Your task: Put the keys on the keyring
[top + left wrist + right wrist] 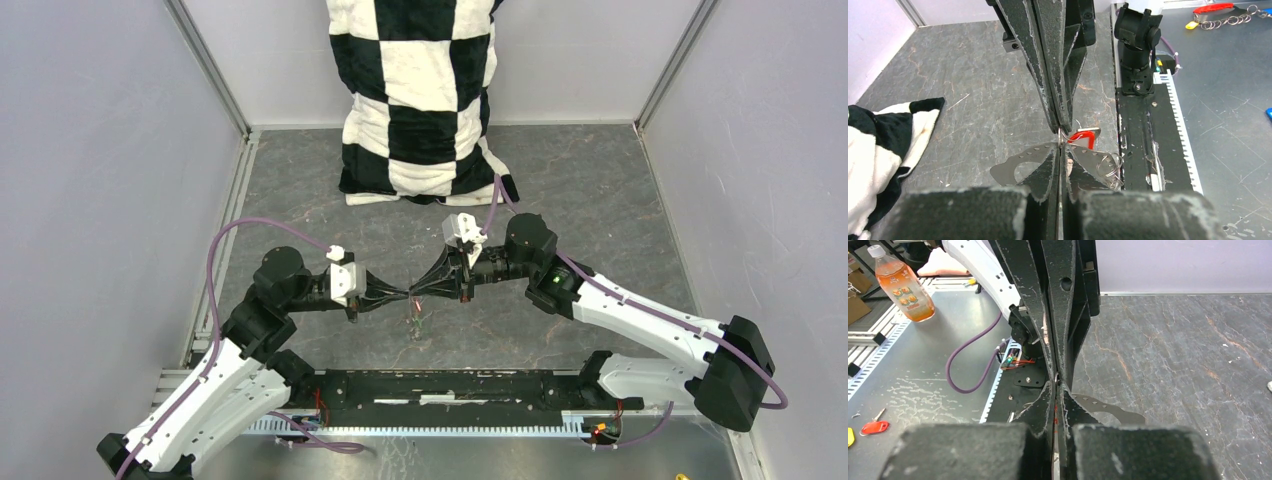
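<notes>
My two grippers meet tip to tip above the middle of the grey table. The left gripper [405,294] [1060,146] is shut on the thin wire of the keyring [1060,136]. From the other side the right gripper [420,291] [1062,128] [1056,385] is shut on the same wire. The red key [1083,138] hangs from the wire just beside the tips, with small silvery links [1110,165] below it. In the top view, the keys [416,322] dangle as tiny red and green bits under the tips. Most of the wire loop is hidden.
A black-and-white checkered cushion [425,100] stands against the back wall. The black base rail [450,385] runs along the near edge. Off the table lie an orange drink bottle [902,285], a spare red key [874,427] and a red tool with rings [1218,9].
</notes>
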Robot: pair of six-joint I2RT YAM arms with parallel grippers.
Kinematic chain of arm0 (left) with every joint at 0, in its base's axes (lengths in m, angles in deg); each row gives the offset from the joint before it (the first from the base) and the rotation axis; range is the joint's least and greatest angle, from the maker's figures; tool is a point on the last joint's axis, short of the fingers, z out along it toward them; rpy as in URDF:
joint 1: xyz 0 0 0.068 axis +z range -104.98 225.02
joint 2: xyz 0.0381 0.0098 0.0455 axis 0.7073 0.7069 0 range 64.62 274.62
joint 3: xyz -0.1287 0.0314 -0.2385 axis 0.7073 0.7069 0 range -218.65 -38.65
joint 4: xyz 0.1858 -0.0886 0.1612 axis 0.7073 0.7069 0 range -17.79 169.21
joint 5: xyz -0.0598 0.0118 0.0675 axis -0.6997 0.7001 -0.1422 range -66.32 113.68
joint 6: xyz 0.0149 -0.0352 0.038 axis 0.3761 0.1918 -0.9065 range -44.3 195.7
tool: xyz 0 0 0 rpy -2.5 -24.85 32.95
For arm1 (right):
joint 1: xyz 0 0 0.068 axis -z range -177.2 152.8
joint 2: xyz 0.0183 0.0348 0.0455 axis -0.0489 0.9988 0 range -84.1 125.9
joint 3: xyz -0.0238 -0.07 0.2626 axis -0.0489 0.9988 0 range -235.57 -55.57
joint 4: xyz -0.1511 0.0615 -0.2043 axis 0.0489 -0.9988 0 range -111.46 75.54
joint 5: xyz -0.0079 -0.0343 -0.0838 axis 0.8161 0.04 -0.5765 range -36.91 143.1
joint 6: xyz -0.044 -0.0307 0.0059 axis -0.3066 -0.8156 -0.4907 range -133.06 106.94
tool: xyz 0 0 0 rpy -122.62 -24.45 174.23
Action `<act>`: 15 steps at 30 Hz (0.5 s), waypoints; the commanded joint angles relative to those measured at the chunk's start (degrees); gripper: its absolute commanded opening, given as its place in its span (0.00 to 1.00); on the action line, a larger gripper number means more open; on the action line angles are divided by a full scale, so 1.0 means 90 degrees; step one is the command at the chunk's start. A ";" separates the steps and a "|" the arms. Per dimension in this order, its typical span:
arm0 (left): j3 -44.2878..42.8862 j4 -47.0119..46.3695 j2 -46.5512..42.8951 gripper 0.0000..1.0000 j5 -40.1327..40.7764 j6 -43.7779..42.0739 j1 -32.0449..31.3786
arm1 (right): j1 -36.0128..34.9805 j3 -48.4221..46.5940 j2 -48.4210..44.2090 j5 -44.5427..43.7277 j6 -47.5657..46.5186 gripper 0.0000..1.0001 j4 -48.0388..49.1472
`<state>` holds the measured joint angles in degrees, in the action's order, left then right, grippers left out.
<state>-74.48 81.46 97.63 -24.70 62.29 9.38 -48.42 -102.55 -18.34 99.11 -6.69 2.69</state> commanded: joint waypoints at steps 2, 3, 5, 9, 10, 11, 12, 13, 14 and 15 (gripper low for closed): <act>-0.0299 0.0067 0.0167 0.12 -0.0168 -0.0028 -0.0015 | 0.0027 -0.0171 -0.0001 -0.0353 -0.0117 0.01 -0.0180; -0.0372 0.0280 0.0266 0.17 -0.0164 -0.0156 -0.0015 | 0.0021 -0.0241 0.0026 -0.0367 -0.0179 0.01 -0.0360; -0.0533 0.0694 0.0469 0.27 -0.0142 -0.0411 -0.0015 | 0.0009 -0.0439 0.0106 -0.0384 -0.0380 0.01 -0.0884; -0.0921 0.1606 0.0870 0.36 -0.0199 -0.1144 -0.0015 | -0.0144 -0.0931 0.0297 -0.0620 -0.0970 0.01 -0.2039; -0.1000 0.1758 0.0927 0.36 -0.0239 -0.1244 -0.0015 | -0.0188 -0.1055 0.0355 -0.0696 -0.1088 0.01 -0.2342; -0.1058 0.1864 0.0969 0.36 -0.0296 -0.1341 -0.0015 | -0.0239 -0.1205 0.0423 -0.0777 -0.1209 0.01 -0.2584; -0.1104 0.1965 0.1012 0.35 -0.0347 -0.1424 -0.0015 | -0.0283 -0.1301 0.0478 -0.0831 -0.1292 0.01 -0.2732; -0.1133 0.2048 0.1048 0.34 -0.0385 -0.1488 -0.0015 | -0.0334 -0.1409 0.0526 -0.0875 -0.1352 0.01 -0.2851; -0.1161 0.2127 0.1100 0.33 -0.0408 -0.1556 -0.0015 | -0.0378 -0.1502 0.0571 -0.0906 -0.1406 0.01 -0.2957; -0.1192 0.2263 0.1156 0.32 -0.0410 -0.1634 -0.0015 | -0.0405 -0.1574 0.0607 -0.0932 -0.1437 0.01 -0.3045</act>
<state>-82.00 96.24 107.14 -25.45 53.76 9.36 -50.78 -111.58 -13.51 92.97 -15.21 -19.56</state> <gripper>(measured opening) 0.337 0.011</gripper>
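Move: The keyring, a flat metal plate hanging edge-on beneath the meeting fingertips, has its middle about 1 cm back from both hands and 3 cm below, level with them sideways. The red key tag sits some 3 cm back of either hand, 2 cm below, and 2 cm to the left hand's right but only 1 cm to the right hand's right. Small rings dangle at the plate's rear, about 5 cm back and 4 cm below both hands, straight in line. Down go both hands together, the right by about 3.5 cm and the left somewhat less, each tipping its fingertips downward by some 10 to 15 degrees. The left opens its fingers to about a third, letting go of the keyring, while the shut right fingers keep their pinch and stay between the left tips. ##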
